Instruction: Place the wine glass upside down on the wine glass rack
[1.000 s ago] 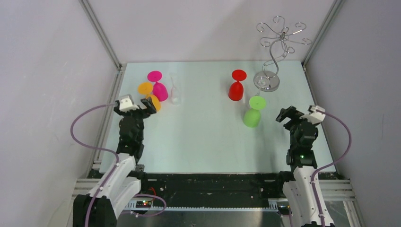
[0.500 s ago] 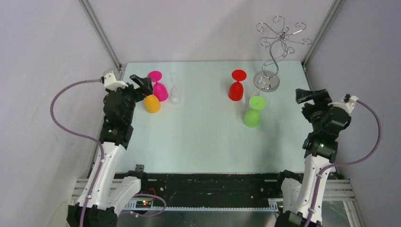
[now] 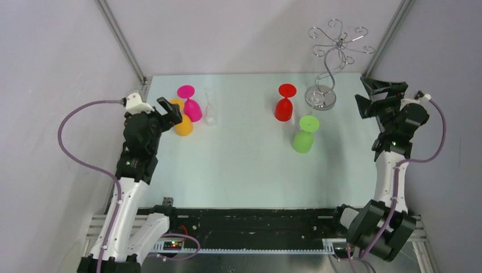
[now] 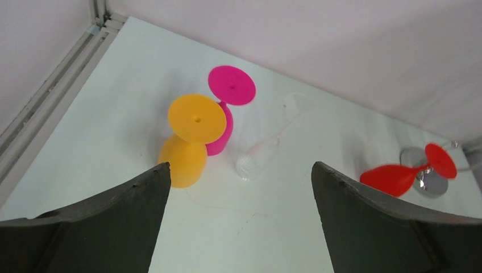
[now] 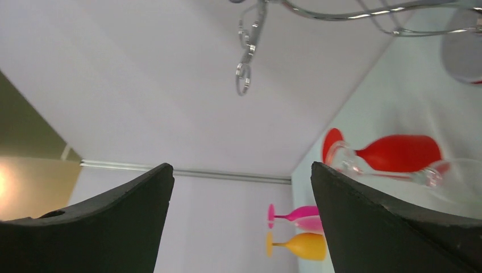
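Note:
The chrome wine glass rack (image 3: 328, 67) stands at the back right, its round base (image 3: 320, 98) on the table and its curled arms empty. Its arms also show in the right wrist view (image 5: 248, 54). Four glasses stand bowl down on the table: pink (image 3: 191, 106), orange (image 3: 183, 124), red (image 3: 283, 108) and green (image 3: 303, 140); a clear one lies on its side. My left gripper (image 3: 172, 111) is open and empty, just left of the orange glass (image 4: 186, 153). My right gripper (image 3: 373, 96) is open and empty, raised to the right of the rack.
Grey walls with metal corner posts (image 3: 121, 42) close in the table at the back and on both sides. The pink glass (image 4: 227, 108) touches the orange one. The red glass (image 4: 398, 177) stands close beside the rack base (image 4: 430, 183).
Both arms rose and reached back. The left gripper moved up beside the orange glass. The right gripper swung out to the right and back, level with the rack.

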Controlling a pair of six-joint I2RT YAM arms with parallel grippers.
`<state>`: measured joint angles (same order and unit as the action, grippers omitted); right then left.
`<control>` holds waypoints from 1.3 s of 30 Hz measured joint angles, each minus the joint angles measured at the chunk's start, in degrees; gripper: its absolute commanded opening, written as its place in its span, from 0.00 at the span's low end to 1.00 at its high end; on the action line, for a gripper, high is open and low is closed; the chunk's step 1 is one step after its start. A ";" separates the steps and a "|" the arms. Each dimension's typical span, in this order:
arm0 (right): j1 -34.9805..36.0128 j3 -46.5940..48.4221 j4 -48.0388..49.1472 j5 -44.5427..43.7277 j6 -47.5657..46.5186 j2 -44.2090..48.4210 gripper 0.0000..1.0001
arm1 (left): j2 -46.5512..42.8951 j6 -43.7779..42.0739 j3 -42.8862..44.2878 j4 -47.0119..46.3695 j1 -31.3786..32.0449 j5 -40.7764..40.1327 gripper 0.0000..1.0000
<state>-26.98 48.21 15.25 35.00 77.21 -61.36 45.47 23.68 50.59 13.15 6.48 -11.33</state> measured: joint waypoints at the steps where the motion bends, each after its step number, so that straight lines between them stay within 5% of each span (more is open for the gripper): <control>1: 0.74 1.51 0.92 -0.07 1.09 -1.57 0.95 | 0.02 -1.14 0.00 0.24 0.39 0.31 0.98; 17: 11.06 20.17 0.68 -11.08 9.14 -24.57 0.92 | -0.52 -13.29 -0.15 1.66 10.73 -0.68 0.98; 39: 15.26 28.06 4.37 -15.76 16.92 -36.70 0.50 | -0.61 -15.21 -0.22 2.64 13.90 -3.67 0.98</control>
<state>-11.73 76.27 19.62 19.25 94.13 -98.06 44.86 8.47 50.37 15.79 20.38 -15.00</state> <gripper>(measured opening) 0.533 0.983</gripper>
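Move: The wine glass rack's nearest wire arm lies about 19 cm ahead of the right hand, 2 cm to its left and about level in height. The rack's hub is some 26 cm ahead and 1 cm left. Below, the near clear glass stands 11 cm ahead and 9 cm left. From the left hand the rack arm is about 18 cm ahead, 74 cm right, slightly higher; the yellow glass is 10 cm ahead, 3 cm right. Forward some 18 cm the right hand reaches towards the rack's near arm, first arching up about 4 cm, then dipping some 6 cm, and easing left near the end. Already turned on its side, it rolls nearly 20 degrees further, left side rising, while its fingers close to about half open around the rod. The left hand, open, swings about 5 cm right, turning clockwise and rolling level. ##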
